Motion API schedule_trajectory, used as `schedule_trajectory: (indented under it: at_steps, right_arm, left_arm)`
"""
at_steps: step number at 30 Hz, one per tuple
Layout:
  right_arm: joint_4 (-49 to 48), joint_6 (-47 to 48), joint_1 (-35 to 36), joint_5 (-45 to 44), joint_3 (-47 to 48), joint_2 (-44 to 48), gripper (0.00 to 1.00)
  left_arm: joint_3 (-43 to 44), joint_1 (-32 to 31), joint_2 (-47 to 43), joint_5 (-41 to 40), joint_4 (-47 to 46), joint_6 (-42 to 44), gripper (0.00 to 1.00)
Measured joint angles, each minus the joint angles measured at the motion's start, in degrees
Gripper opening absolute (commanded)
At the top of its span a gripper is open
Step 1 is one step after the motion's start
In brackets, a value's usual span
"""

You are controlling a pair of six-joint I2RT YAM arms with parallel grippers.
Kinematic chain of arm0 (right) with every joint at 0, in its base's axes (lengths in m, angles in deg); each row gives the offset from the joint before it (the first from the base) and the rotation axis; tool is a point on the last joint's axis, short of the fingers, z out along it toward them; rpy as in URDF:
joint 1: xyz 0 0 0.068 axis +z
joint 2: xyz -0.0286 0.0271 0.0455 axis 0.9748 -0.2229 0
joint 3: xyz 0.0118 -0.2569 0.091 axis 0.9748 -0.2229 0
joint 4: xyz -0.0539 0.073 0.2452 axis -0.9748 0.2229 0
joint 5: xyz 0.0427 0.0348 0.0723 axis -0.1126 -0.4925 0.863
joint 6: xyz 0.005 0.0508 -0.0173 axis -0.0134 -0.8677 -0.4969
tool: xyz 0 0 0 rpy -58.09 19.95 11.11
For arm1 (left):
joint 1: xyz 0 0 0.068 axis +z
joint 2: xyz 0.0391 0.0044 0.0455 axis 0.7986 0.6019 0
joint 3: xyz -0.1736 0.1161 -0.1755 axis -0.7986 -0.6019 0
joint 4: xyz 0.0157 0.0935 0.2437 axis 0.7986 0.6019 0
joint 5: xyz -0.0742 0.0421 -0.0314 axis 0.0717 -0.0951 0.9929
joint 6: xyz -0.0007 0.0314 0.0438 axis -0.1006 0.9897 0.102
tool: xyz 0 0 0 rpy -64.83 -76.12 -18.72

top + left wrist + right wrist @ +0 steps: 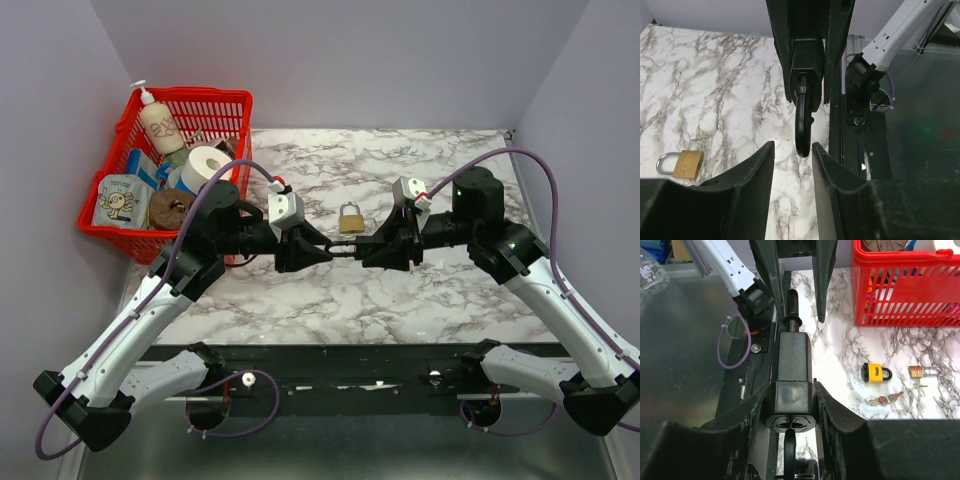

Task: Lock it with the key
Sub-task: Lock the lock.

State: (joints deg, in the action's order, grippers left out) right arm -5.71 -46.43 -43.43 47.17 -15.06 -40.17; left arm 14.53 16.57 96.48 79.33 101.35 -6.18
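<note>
A black padlock is held level above the table, with my right gripper shut on its body. A key sticks in the keyhole at the end facing the right wrist camera. The lock's black shackle points toward my left gripper. That gripper's jaws stand a little apart on either side of the shackle's tip, with a gap still showing on the left side. In the top view the two grippers, left and right, meet nose to nose over the table's middle.
A brass padlock lies on the marble just behind the grippers. A yellow padlock and a small bunch of keys lie near it. A red basket of household items stands at the back left.
</note>
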Motion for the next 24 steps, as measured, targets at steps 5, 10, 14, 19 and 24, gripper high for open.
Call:
schedule_trajectory:
  at_steps: [5, 10, 14, 19, 24]
  right_arm:
    - [0.0, 0.1, 0.0, 0.0, 0.0, 0.0, 0.01]
    - [-0.1, 0.1, 0.0, -0.1, 0.0, 0.0, 0.01]
    - [-0.3, 0.1, -0.1, -0.1, 0.2, 0.0, 0.01]
    - [-0.5, 0.2, -0.1, -0.5, 0.2, 0.0, 0.01]
    - [-0.4, 0.7, 0.3, -1.4, 0.2, 0.2, 0.01]
  left_arm:
    - [0.0, 0.0, 0.9, 0.6, -0.5, -1.7, 0.21]
    - [0.0, 0.0, 1.2, 1.8, -1.8, -4.3, 0.00]
    - [-0.2, -0.1, 1.2, 2.1, -3.1, -7.2, 0.00]
    - [-0.8, -0.1, 1.2, 2.1, -4.5, -10.3, 0.00]
    - [-0.9, -0.3, 1.6, 2.0, -5.3, -12.2, 0.00]
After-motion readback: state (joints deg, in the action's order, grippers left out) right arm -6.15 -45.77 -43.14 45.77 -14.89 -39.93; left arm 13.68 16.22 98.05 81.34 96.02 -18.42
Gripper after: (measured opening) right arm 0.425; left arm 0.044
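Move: Between the two hands the black lock sits in the right hand's grip, its shackle facing the left hand's parted fingertips: the shackle's middle is about 3 cm to the left hand's right, level with it, and 4 cm to the right hand's left. On the table, 25 cm below, the gold padlock lies some 25 cm ahead of the left hand and 6 cm to its right, the yellow lock about 16 cm ahead and 10 cm left. Closing its half-open fingers onto the black lock's shackle, the left hand pinches the outer end while easing about 1 cm to the right, towards the lock body, and rolling some 10 degrees about its own fingers, top forward. The right hand keeps its hold on the body and barely shifts, so the left seems to bear against it. ##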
